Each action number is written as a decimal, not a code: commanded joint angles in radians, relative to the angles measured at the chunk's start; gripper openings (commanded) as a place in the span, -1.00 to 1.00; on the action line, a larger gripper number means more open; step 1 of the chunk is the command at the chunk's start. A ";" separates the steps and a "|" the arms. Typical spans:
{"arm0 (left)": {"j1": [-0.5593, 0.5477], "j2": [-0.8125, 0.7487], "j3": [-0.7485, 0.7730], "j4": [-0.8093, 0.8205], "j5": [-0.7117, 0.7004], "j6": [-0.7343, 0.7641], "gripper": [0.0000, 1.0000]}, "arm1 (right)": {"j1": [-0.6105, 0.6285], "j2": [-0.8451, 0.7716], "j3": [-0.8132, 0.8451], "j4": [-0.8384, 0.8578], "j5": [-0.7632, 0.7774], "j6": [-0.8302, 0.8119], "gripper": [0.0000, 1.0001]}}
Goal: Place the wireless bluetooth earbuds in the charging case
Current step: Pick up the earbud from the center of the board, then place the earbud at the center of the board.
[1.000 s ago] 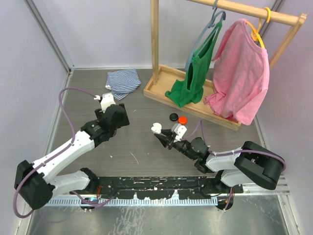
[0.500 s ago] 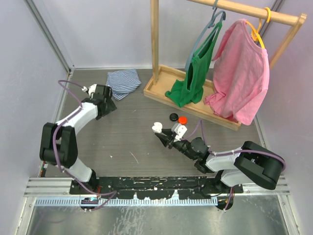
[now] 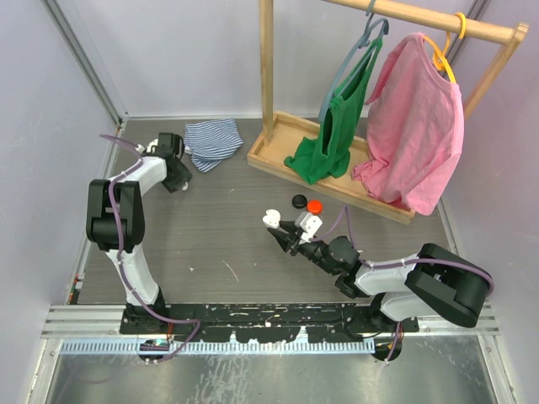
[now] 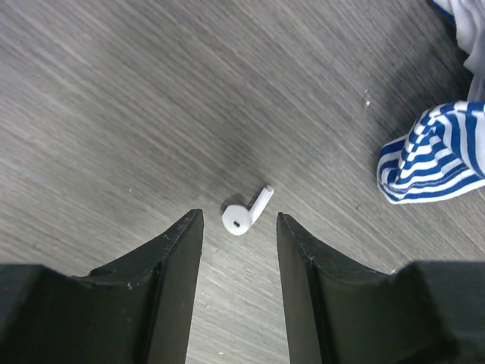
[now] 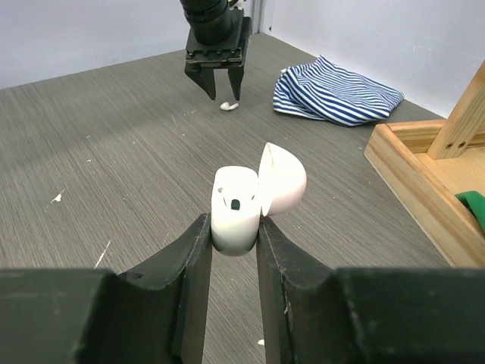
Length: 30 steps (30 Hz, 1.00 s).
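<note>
One white earbud lies on the grey table, and from the right wrist view the earbud shows as a small speck under the far gripper. My left gripper hangs over it, open, with the bud just beyond the fingertips and in line with the gap. It touches neither finger. In the top view my left gripper sits at the far left beside the striped cloth. My right gripper is shut on the white charging case, held upright with its lid swung open. The charging case is mid-table.
A blue-and-white striped cloth lies right of the left gripper. Two small round objects, one black and one orange, sit near a wooden rack base. The rack holds a green garment and a pink one.
The left arm has swung back and to the far left, bringing its gripper down beside the striped cloth over the earbud, with its jaws narrowing. The right arm and case have not moved.
</note>
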 commanded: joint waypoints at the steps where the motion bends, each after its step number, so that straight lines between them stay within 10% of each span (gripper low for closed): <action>1: 0.009 0.036 0.077 -0.028 0.012 -0.008 -0.13 | -0.003 -0.026 0.007 0.049 0.015 -0.020 -0.98; 20: 0.006 0.020 -0.009 -0.101 0.122 0.055 -0.80 | -0.003 -0.026 0.027 0.002 0.008 -0.027 -0.98; 30: -0.177 -0.136 -0.133 -0.185 0.037 0.131 -0.79 | -0.002 -0.014 0.033 0.001 0.003 -0.028 -0.98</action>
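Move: The white earbud lies between the left hand's open fingertips, practically under the hand point: level fore and aft, about 1 cm to the right and 2 cm below. The striped cloth's middle is roughly 15 cm ahead of the left hand and 10 cm to its right, also about 2 cm lower. From the right hand, which still holds the open charging case, the earbud is about 21 cm ahead, 31 cm to the left and 14 cm below. The left hand eases down about 2 cm over the earbud with hardly any sideways travel, and the open fingers close until the two tips pinch the round head, its stem sticking out ahead of them. Keeping that grip, the hand then draws back some 5 cm and to the right about 3 cm, faster towards the end, staying low over the board on its way towards the case, while the fingers tip roughly 10 degrees further down and the wrist turns about 10 degrees clockwise. ##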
